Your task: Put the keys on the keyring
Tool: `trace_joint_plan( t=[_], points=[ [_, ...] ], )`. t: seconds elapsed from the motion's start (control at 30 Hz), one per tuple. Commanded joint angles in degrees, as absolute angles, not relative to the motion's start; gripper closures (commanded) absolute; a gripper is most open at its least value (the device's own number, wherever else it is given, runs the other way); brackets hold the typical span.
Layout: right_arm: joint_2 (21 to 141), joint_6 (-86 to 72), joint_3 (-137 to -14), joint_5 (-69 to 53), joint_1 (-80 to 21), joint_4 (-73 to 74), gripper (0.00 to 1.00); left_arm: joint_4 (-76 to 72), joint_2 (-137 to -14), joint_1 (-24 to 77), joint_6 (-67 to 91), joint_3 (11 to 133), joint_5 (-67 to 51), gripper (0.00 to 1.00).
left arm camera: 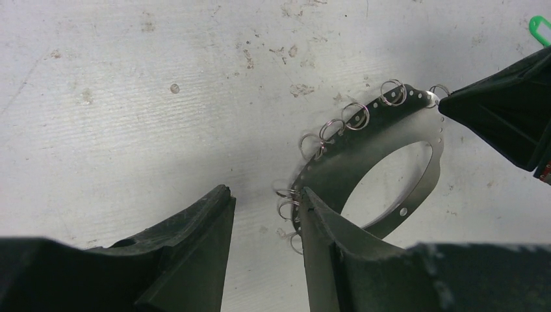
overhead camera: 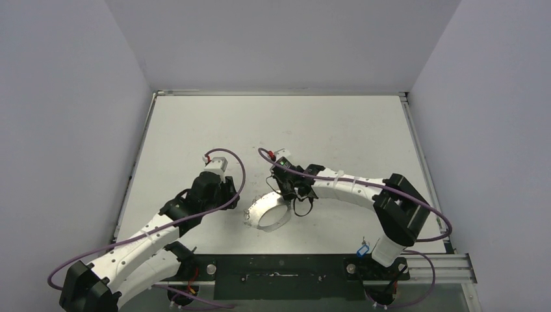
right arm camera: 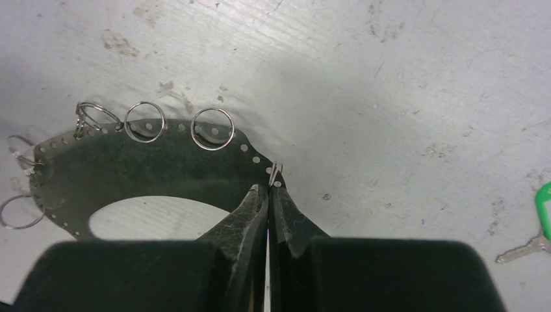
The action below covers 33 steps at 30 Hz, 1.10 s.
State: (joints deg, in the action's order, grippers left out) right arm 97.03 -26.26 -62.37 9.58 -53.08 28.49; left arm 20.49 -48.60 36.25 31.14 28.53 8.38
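The keyring is a flat grey metal band with holes and several small split rings along its rim, lying mid-table. My right gripper is shut on one small split ring at its rim. My left gripper stands open at the band's other side, its fingers in the air clear of the rim, with bare table between the fingers. The green-tagged key lies on the table to the right of the right gripper; its green tag also shows in the left wrist view. A small blue tag sits by the right arm's base.
Purple cables loop over both arms. A raised rim borders the stained white table, with grey walls behind it. The black base rail runs along the near edge.
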Motion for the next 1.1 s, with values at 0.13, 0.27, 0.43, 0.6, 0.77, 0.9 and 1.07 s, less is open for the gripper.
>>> trace_joint_plan(
  t=[0.13, 0.27, 0.43, 0.6, 0.77, 0.9, 1.07],
  points=[
    [90.66, -23.2, -56.53, -6.85, -48.86, 16.04, 1.0, 17.28, -47.02, 35.77, 29.67, 28.55, 7.02, 0.6],
    [87.72, -19.36, -54.42, -12.09, -49.03, 13.01, 1.0, 15.69, -46.52, 35.77, 28.86, 27.69, 6.35, 0.6],
    [79.41, -15.9, -51.88, -13.34, -48.82, 9.96, 1.0, 12.36, -45.81, 35.66, 26.55, 26.32, 2.95, 0.61],
    [72.43, -10.6, -48.87, -15.13, -48.63, 6.59, 1.0, 10.67, -45.47, 35.62, 24.68, 26.4, 0.78, 0.61],
    [69.55, -4.85, -46.63, -20.29, -48.55, 4.51, 1.0, 9.33, -44.77, 35.59, 20.29, 27.13, -3.46, 0.61],
    [69.74, 1.17, -48.57, -22.94, -48.35, 8.68, 1.0, 7.21, -43.21, 35.6, 18.82, 27.05, -5.52, 0.61],
    [68.03, 6.69, -49.41, -29.1, -47.02, 10.74, 1.0, -0.08, -40.61, 35.6, 16.97, 24.27, -9.32, 0.63]
  ],
)
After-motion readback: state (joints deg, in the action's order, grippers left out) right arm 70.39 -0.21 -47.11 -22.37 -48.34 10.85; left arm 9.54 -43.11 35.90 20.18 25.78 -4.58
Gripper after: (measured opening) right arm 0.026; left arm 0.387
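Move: The grey keyring plate already has the wire ring at its far right corner pinched in the right fingers; its middle lies about 6 cm left of that hand, 5 cm back and 2 cm lower. The key with the green tag lies some 15 cm to the right hand's right and 3 cm farther out, 3 cm lower. From the left hand the plate's middle is about 9 cm right, 3 cm back and 7 cm down. The plate's corner is drawn up by its ring, the right fingers staying shut on it: after a small shift back and left, the right hand rises about 11 cm and keeps easing back, swinging counter-clockwise some 35 degrees while its fingers tip up to point more to the left. The left hand, empty and part open, goes up and right towards the plate, turning clockwise with its fingertips tipping up. ##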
